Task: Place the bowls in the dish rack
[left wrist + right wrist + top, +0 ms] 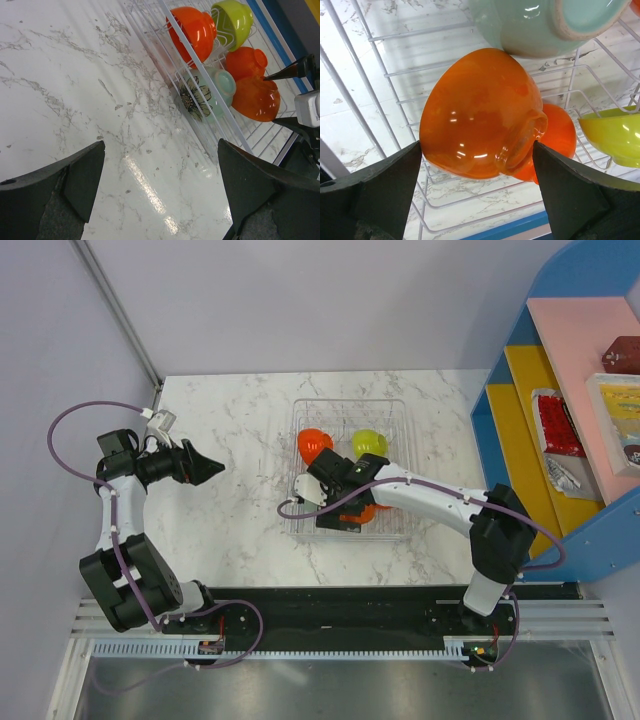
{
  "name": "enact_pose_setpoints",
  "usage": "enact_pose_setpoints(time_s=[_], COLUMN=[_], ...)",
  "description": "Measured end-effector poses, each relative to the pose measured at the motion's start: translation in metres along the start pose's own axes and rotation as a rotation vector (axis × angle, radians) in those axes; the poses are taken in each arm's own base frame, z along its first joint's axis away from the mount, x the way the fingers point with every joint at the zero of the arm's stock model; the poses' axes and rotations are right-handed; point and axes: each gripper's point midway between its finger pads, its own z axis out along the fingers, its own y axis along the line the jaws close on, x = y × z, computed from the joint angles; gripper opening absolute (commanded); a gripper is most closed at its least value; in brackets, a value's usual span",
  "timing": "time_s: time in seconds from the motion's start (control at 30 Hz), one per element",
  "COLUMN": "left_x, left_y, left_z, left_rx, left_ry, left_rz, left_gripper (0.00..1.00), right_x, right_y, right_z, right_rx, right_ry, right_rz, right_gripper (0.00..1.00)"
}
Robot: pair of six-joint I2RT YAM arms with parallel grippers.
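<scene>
The clear dish rack [350, 403] stands mid-table with several bowls on edge in it. A red-orange bowl [314, 443] and a lime-green bowl [369, 443] are in its far half. My right gripper [345, 518] is down inside the near half, jaws wide open around an orange bowl [480, 112], fingertips at its sides. A mint bowl [540, 25], a second orange bowl [560, 135] and the lime-green bowl [612, 137] are right behind it. My left gripper [215, 469] is open and empty over bare table, left of the rack.
The left wrist view shows the rack's near rim [240, 135], the mint bowl [207, 92] with a flower print, and marble table between my fingers. A blue, yellow and pink shelf unit [560, 410] with packets stands at the right edge.
</scene>
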Motion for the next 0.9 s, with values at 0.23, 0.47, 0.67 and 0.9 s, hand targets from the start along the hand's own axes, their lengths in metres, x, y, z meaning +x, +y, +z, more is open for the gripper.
enact_pose_setpoints(time_s=[0.23,0.47,0.67,0.9], left_x=[0.000,-0.001,-0.001,-0.006], left_y=[0.000,-0.001,-0.002,-0.008], left_z=[0.000,-0.001,-0.001,-0.004], left_rx=[0.000,-0.001,-0.002,-0.003], left_ry=[0.000,-0.003,-0.004,-0.015], left_rz=[0.001,0.007,0.009,0.036], left_gripper=[1.00,1.00,1.00,1.00], right_x=[-0.002,-0.004,-0.009,-0.022], right_y=[-0.001,-0.005,-0.021,-0.077], right_z=[-0.011,-0.018,-0.024,-0.065], right_rx=[-0.015,-0.016,0.021,0.170], right_ry=[-0.028,-0.052,-0.079,-0.234], right_rz=[0.009,0.023,0.062,0.268], right_gripper=[0.98,0.98,0.98,0.98])
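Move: The near orange bowl, the last one loaded, lies about 4 cm below the right hand and 1 cm ahead, between its open fingers. The light green bowl is about 5 cm ahead and 7 cm left of that hand, the other orange bowl some 5 cm ahead and 7 cm right, the lime bowl roughly 15 cm ahead and 4 cm right. From the idle left hand the near orange bowl lies about 29 cm right, 10 cm back and 12 cm lower. The right hand's wide-open fingers, still straddling the near orange bowl at its foot, come free of it. The hand eases up slowly at first, then quickens up and forward, about 9 cm up and 5 cm forward in all, away from that bowl and over the rack, while the wrist rolls its left side upward and turns clockwise, some 20 degrees altogether. ##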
